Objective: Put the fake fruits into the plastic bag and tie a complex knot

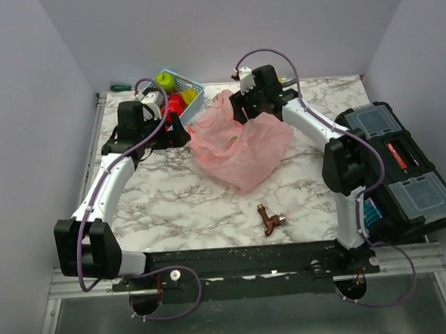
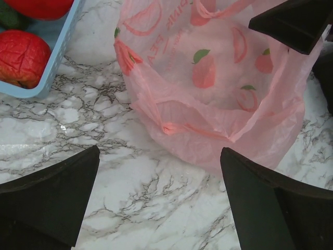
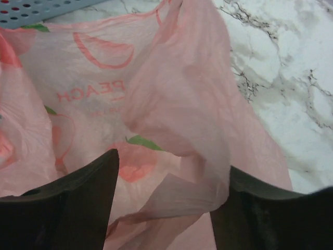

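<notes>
The pink plastic bag lies crumpled at the table's middle back, its mouth slack and open. The fake fruits sit in a light-blue basket: a green one, red ones and a yellow one. My left gripper hovers between basket and bag, open, with only marble between its fingers; a wrinkled red fruit shows at upper left. My right gripper is at the bag's far rim, its jaws apart with a loose fold of the bag between them.
A black toolbox with clear lids stands at the right edge. A small brown fitting lies near the table's front. A green-handled screwdriver rests behind the basket. Grey walls close in the sides and back.
</notes>
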Robot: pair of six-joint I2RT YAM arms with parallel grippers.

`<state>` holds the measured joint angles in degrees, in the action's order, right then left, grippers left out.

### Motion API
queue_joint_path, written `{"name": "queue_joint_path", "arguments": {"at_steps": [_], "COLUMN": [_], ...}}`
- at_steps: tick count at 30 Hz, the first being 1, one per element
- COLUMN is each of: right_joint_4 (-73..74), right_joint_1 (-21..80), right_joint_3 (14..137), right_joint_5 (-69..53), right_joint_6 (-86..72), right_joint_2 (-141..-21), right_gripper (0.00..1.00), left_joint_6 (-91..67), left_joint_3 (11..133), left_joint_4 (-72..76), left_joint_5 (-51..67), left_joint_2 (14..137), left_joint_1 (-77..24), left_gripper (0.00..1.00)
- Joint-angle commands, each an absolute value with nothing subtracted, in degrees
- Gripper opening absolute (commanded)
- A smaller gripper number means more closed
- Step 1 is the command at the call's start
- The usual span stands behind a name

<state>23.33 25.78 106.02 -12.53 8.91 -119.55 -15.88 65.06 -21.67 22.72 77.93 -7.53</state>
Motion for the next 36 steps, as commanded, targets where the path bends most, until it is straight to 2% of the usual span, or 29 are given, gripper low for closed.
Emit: {"name": "queue_joint_path", "arguments": {"at_steps": [1, 4, 7, 11, 15, 21, 29, 36], "right_joint_4": [24.60, 24.81, 24.61, 20.75, 15.54, 10.91, 7.61, 5.28], "right_joint_1": [25.84, 25.76, 25.84, 25.84, 25.78, 25.75, 25.75, 25.75], "right_joint_3": [106.62, 105.38, 104.32, 98.61, 91.94, 85.68, 81.50, 79.60], "right_joint_5": [-15.07, -17.86, -21.58, -28.60, -32.27, -42.28, -48.17, -50.90], "right_joint_6": [9.76, 8.76, 6.35, 1.98, -4.57, -12.48, -19.94, -23.76], "right_joint_2": [-118.83, -116.47, -113.52, -107.51, -102.21, -99.16, -98.50, -98.04], "right_gripper": [0.57, 0.22, 0.02, 0.01, 0.01, 0.01, 0.01, 0.01], "left_joint_6": [-14.48, -11.38, -6.49, 4.86, 22.55, 53.08, 79.02, 88.64], "left_joint_3": [66.39, 64.87, 61.60, 54.53, 48.10, 40.47, 31.02, 29.68], "left_joint_4": [-19.34, -18.54, -16.14, -8.58, -5.11, -3.60, 8.21, 13.78], "left_joint_5": [26.10, 28.11, 31.32, 38.71, 47.30, 47.30, 41.30, 35.73], "left_joint_2": [76.94, 73.94, 69.03, 59.35, 50.56, 43.63, 44.72, 51.61], "left_joint_1": [-7.66, -7.71, -7.67, -7.65, -8.44, -14.63, -22.41, -26.56], "left_gripper": [0.99, 0.99, 0.99, 0.99, 0.99, 0.93, 0.94, 0.92]}}
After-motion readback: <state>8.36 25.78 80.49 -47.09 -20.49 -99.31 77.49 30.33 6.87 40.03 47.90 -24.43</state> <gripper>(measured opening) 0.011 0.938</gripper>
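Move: The right hand's half-closed fingers already straddle a fold of the pink bag's rim, right at the hand point. The blue fruit bin stands about 21 cm to that hand's left and 3 cm farther out; the brass faucet lies some 30 cm back and 6 cm right. From the open left hand, the bag's middle lies about 14 cm right, 4 cm back and 6 cm below, the bin some 8 cm ahead and 5 cm left. Right fingers pinch the bag's rim, pulling it back about 15 cm and up; open left hand retreats rightward, turning. ##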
